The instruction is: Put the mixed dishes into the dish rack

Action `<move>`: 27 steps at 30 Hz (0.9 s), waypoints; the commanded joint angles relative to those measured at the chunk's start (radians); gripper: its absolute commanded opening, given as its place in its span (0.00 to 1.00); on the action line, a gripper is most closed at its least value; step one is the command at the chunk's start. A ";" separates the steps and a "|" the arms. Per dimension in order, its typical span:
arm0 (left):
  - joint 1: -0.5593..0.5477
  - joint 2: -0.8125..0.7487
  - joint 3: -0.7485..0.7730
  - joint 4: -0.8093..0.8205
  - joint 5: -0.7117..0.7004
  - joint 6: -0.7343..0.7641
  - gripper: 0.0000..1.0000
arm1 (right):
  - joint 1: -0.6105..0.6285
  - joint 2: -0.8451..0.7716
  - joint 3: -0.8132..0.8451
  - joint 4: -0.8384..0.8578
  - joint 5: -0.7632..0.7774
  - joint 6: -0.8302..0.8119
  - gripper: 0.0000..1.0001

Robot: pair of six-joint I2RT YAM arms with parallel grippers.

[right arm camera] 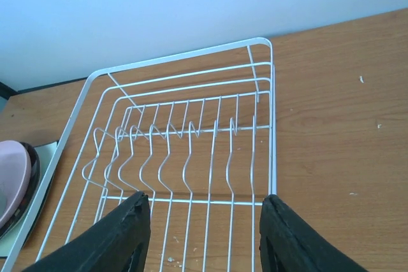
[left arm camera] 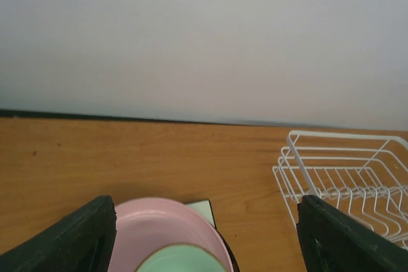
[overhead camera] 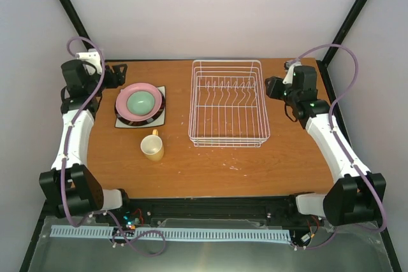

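Observation:
The dishes are stacked at the left. A pale green bowl sits in a pink plate, on a dark brown plate, on a cream square plate. No teal plate shows. A yellow mug stands upright in front of the stack. The white wire dish rack holds nothing. My left gripper is open just behind the stack; its view shows the pink plate and bowl below it. My right gripper is open at the rack's right side, above the tines.
The wooden table ends at a pale back wall. Black frame posts stand at both back corners. Small white crumbs lie in front of the rack. The pink plate's edge shows at the left of the right wrist view.

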 commanded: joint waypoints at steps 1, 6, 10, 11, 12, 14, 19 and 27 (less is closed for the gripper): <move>-0.002 0.047 0.077 -0.127 -0.002 0.044 0.76 | 0.001 0.032 0.020 0.020 -0.042 -0.025 0.47; -0.002 0.139 0.182 -0.317 -0.022 0.073 0.67 | 0.035 0.078 0.062 -0.013 -0.092 -0.053 0.35; -0.001 0.179 0.198 -0.397 -0.042 0.067 0.60 | 0.097 0.111 0.106 -0.052 -0.051 -0.087 0.28; -0.002 0.188 0.203 -0.421 -0.056 0.067 0.60 | 0.098 0.120 0.121 -0.063 -0.045 -0.093 0.28; -0.002 0.195 0.204 -0.442 -0.080 0.066 0.59 | 0.122 0.129 0.130 -0.072 -0.043 -0.097 0.28; -0.002 0.205 0.199 -0.474 -0.136 0.064 0.60 | 0.129 0.141 0.141 -0.079 -0.057 -0.101 0.28; -0.002 0.260 0.183 -0.537 -0.115 0.067 0.61 | 0.139 0.152 0.145 -0.077 -0.082 -0.106 0.25; -0.004 0.306 0.148 -0.540 -0.134 0.065 0.53 | 0.141 0.142 0.135 -0.087 -0.079 -0.118 0.23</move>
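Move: Nearly straight below the raised left hand sits the green bowl, some 25 cm down and about 2 cm ahead and 2 cm to the right; the pink plate beneath it has its middle about 3 cm ahead and 2 cm right. The mug stands about 18 cm back from the left hand and 8 cm right. For the right hand, the dish rack's middle is roughly 14 cm left, 3 cm ahead and 20 cm down. Sinking about 15 cm towards the green bowl, the left hand tips its fingers down by some 35 degrees and partly closes them, ending still clear above the bowl after drifting slightly left. Meanwhile the empty right hand swings about 7 cm left above the rack, sinking a little and turning slightly counter-clockwise as its fingers narrow. ##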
